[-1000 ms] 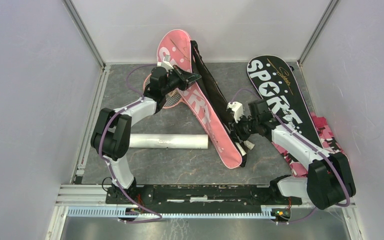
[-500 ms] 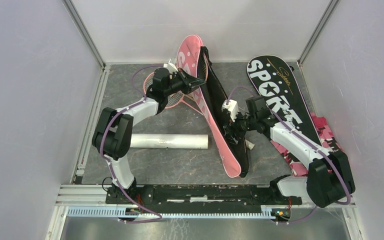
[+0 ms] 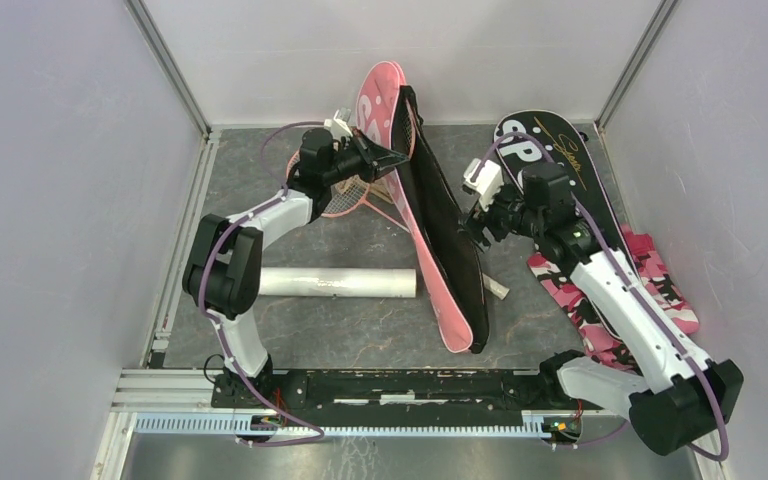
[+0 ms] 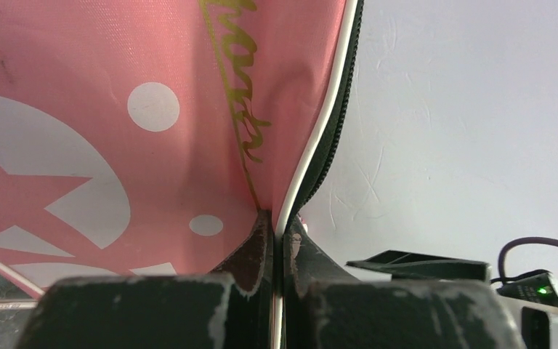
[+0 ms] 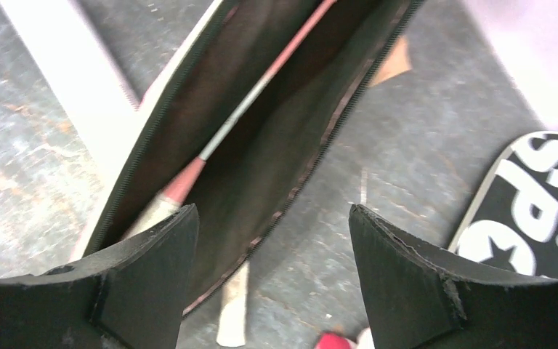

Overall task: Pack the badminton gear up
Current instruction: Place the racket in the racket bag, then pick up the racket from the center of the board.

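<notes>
The pink "SPORT" cover (image 3: pixel 385 105) stands on its long edge, its black inner side (image 3: pixel 445 230) facing right. My left gripper (image 3: pixel 392 160) is shut on its piped upper rim (image 4: pixel 312 156), pinched at the fingertips (image 4: pixel 280 225). A racket's pink shaft (image 5: pixel 261 80) and pale grip lie inside the gaping cover (image 5: pixel 261 145). My right gripper (image 3: pixel 477 228) hangs open just right of the cover, nothing between its fingers (image 5: pixel 272 247). Another pink racket head (image 3: pixel 345 200) lies under the left arm. The white tube (image 3: pixel 338 283) lies on the floor. The black "SPORT" cover (image 3: pixel 560 165) lies at the right.
Pink camouflage cloth (image 3: pixel 645 290) lies under the right arm beside the black cover (image 5: pixel 545 211). A pale handle end (image 3: pixel 497 289) pokes out on the floor by the pink cover's lower part. White walls close in the far side and both flanks.
The left gripper kept the pink cover up on its edge. The right gripper opened, let go of the racket's grip inside the cover and drew back toward the far right.
</notes>
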Available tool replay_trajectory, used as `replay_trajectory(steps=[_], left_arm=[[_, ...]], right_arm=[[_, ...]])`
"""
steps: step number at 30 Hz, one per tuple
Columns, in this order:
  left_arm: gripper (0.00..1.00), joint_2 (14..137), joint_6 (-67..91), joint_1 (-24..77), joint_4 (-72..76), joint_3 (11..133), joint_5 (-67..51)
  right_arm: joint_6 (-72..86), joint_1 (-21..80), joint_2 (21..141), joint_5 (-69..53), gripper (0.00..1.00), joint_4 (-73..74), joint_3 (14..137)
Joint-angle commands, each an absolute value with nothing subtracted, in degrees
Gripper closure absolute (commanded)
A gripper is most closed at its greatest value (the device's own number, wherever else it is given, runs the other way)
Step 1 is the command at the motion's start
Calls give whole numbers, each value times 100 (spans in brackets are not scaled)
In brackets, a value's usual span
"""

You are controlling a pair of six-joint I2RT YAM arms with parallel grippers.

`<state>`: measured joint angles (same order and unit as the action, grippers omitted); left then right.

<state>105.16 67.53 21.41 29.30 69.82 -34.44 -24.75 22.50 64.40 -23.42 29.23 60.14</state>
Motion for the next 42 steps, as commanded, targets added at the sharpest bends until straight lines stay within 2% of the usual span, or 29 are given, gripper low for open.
replay_trajectory(steps=[1,7,11,15,24,32,37,42], left_arm=[[98,10064,6348,2071,3109,7516,-3879],[98,9847,6384,1910,2923,7756,-4261],[98,9604,6530,1722,2657,7905,-4357],[98,9307,6710,1537,2490,7953,-4491],[98,8711,6960,1128,2081,7873,-5134],[98,7727,5874,419,663,7592,-5368],[98,7307,5282,26,-389,7572,-5474],[98,7024,5067,-356,-691,7426,-5605]], right_arm=[[-2315,2258,6208,-1405,19,2937,6403],[-2037,2142,6175,-561,19,2788,6718],[-1913,1828,6322,-449,17,2873,7005],[-1910,1527,6657,-577,17,3014,7241],[-1895,1507,7412,-1223,16,2501,7050],[-1485,1561,8503,-2082,18,1897,6995],[-1457,1957,9354,-2306,18,1774,7258],[-1476,2371,10118,-2347,21,1710,7508]])
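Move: The loose racket lies on the table partly under the pink bag. From the right hand, the shaft end of its grip is about 9 cm ahead, 4 left and 21 down; its butt is about 1 ahead and 10 right. The held pink bag's middle is 6 ahead, 9 left and slightly lower; the white tube is 3 ahead, 29 left. From the left hand, that grip end lies 5 back, 10 right and 22 down; the racket head is 14 ahead, 20 left. Up and to the left, drawing back some 9 cm, the left hand keeps its pinch on the pink bag's opening edge and carries it about 16 cm up and 16 cm aside. The open right hand first climbs forward and to the right, turning clockwise, then swings back left and drops about 17 cm towards the loose racket's shaft and grip, fingers tipping down, without touching it yet. ##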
